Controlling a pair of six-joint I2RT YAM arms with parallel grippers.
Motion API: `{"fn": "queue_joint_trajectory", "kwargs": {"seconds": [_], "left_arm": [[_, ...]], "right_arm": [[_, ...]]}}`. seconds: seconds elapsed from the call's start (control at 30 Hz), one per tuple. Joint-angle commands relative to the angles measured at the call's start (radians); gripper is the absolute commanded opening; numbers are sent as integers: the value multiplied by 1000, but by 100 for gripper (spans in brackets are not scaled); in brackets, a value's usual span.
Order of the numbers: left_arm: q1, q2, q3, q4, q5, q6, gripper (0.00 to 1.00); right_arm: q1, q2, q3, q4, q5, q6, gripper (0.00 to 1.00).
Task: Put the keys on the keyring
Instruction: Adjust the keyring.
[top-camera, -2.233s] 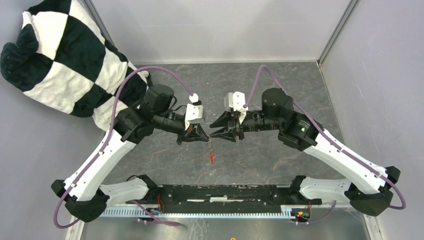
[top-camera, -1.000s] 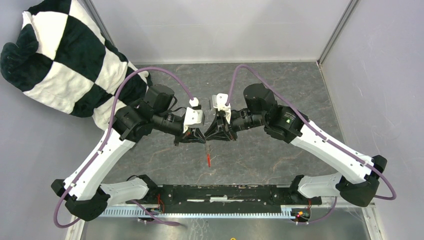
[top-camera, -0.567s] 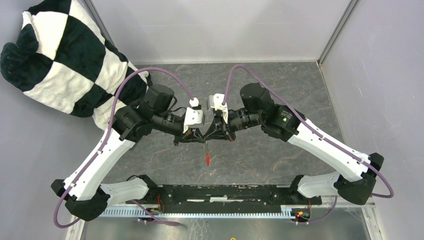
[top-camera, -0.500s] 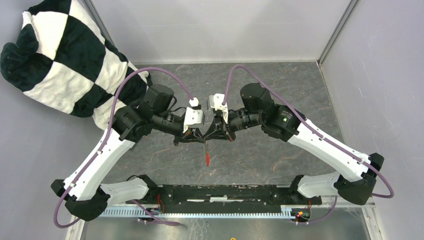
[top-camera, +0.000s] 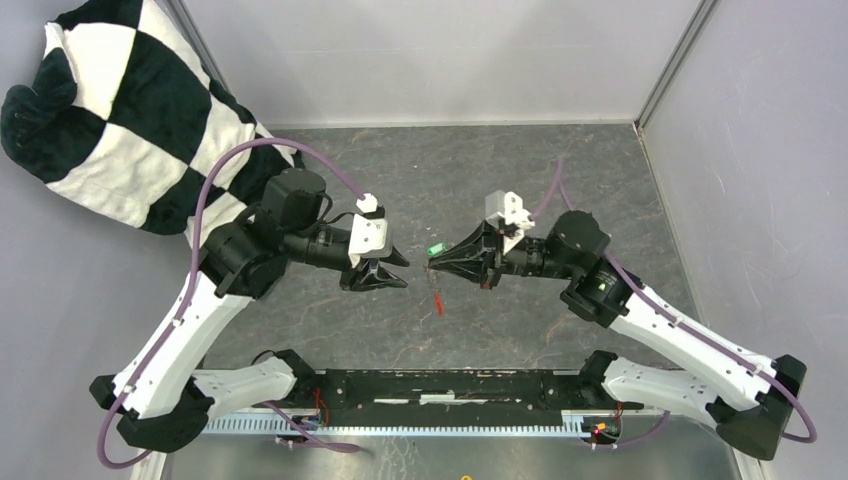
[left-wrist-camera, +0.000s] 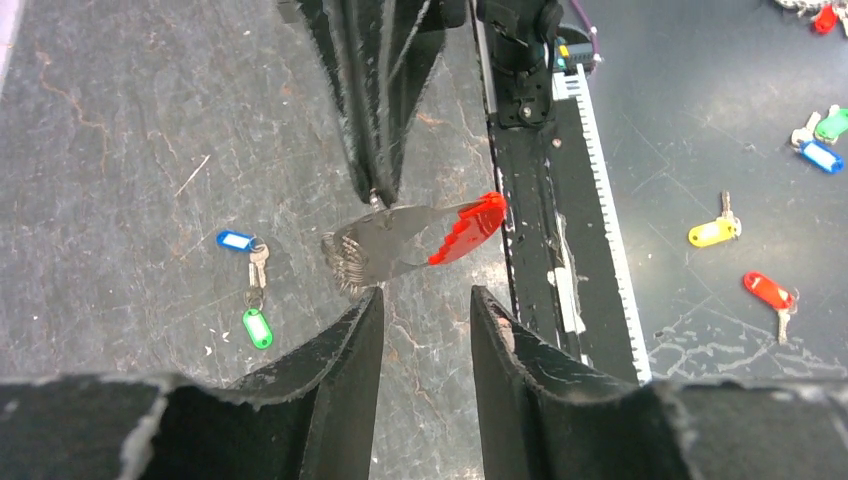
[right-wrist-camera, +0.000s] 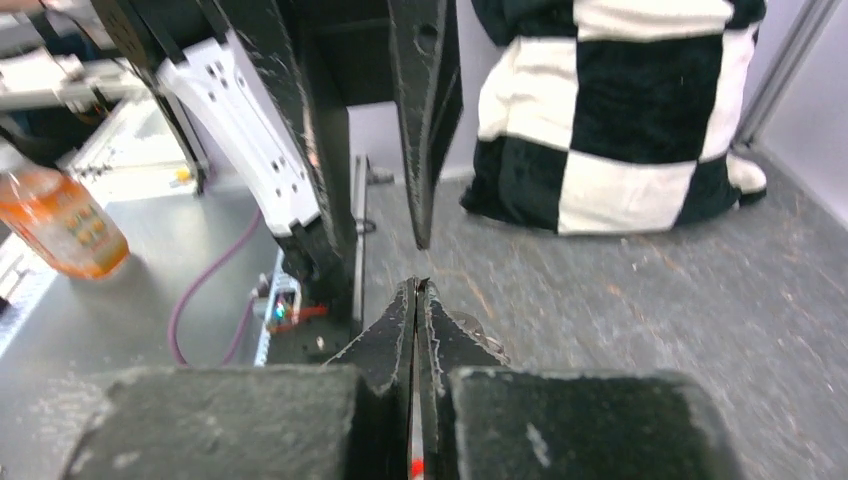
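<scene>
My right gripper (top-camera: 431, 264) is shut on the keyring (top-camera: 438, 303), and the red tag hangs below its tips. In the left wrist view the keyring (left-wrist-camera: 400, 240) shows as a grey coil clump with the red tag (left-wrist-camera: 468, 227), pinched from above by the right gripper's fingers (left-wrist-camera: 372, 120). My left gripper (left-wrist-camera: 426, 295) stands open just short of it, holding nothing. The keys lie on the table beneath: a blue head (left-wrist-camera: 236, 240) and a green head (left-wrist-camera: 257, 328). The green head (top-camera: 435, 247) also shows from above. In the right wrist view the right gripper (right-wrist-camera: 416, 285) pinches a thin strip.
A black-and-white checkered cloth (top-camera: 130, 110) lies at the back left. The black base rail (top-camera: 450, 385) runs along the near edge. Several loose keys with coloured tags (left-wrist-camera: 712, 232) lie beyond the rail. An orange bottle (right-wrist-camera: 60, 225) stands off the table.
The two grippers, tip to tip a second ago, have drawn apart. The left one opened, let go of the keyring and backed left; the right one closed on it and carried it right.
</scene>
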Motion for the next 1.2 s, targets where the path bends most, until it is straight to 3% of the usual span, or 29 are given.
{"fn": "queue_joint_trajectory", "kwargs": {"seconds": [0.0,0.2,0.5,0.67,1.17], "left_arm": [[-3,-33,-51,116,-4,-128,44],[-2,-47,-126,316,37,-279,44],[-3,-17,-114,415,169,-417,44],[-2,-25,-121,496,247,-479,47],[-2,-11,-142,568,218,-504,47]], "right_arm": [[-7,-62,-119,454,29,199,0],[-7,-69,-240,787,43,383,0],[-6,-42,-315,979,81,484,0],[-5,-41,-345,1009,120,490,0],[40,-9,-372,1065,173,486,0]]}}
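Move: The keyring already hangs from my right fingertips, its middle about 4 cm to the right of my open, empty left hand, level front to back and some 4 cm below it. From my right hand the keyring's middle is about 5 cm below and 2 cm back, not off to either side; my left fingers lie about 4 cm left and 2 cm back, roughly level. From my left hand, the green tag on the table is about 15 cm ahead, 4 cm right and 33 cm down. I keep my right fingers shut on the keyring and lift it about 5 cm, drifting back and right a little, while I tip those fingertips up some 30 degrees; then I hold there. My left hand, still open, dips slightly, then goes right and rises about 4 cm, its tips turning up too, to bring its fingers around the keyring's upper edge beside my right fingertips, without closing. ##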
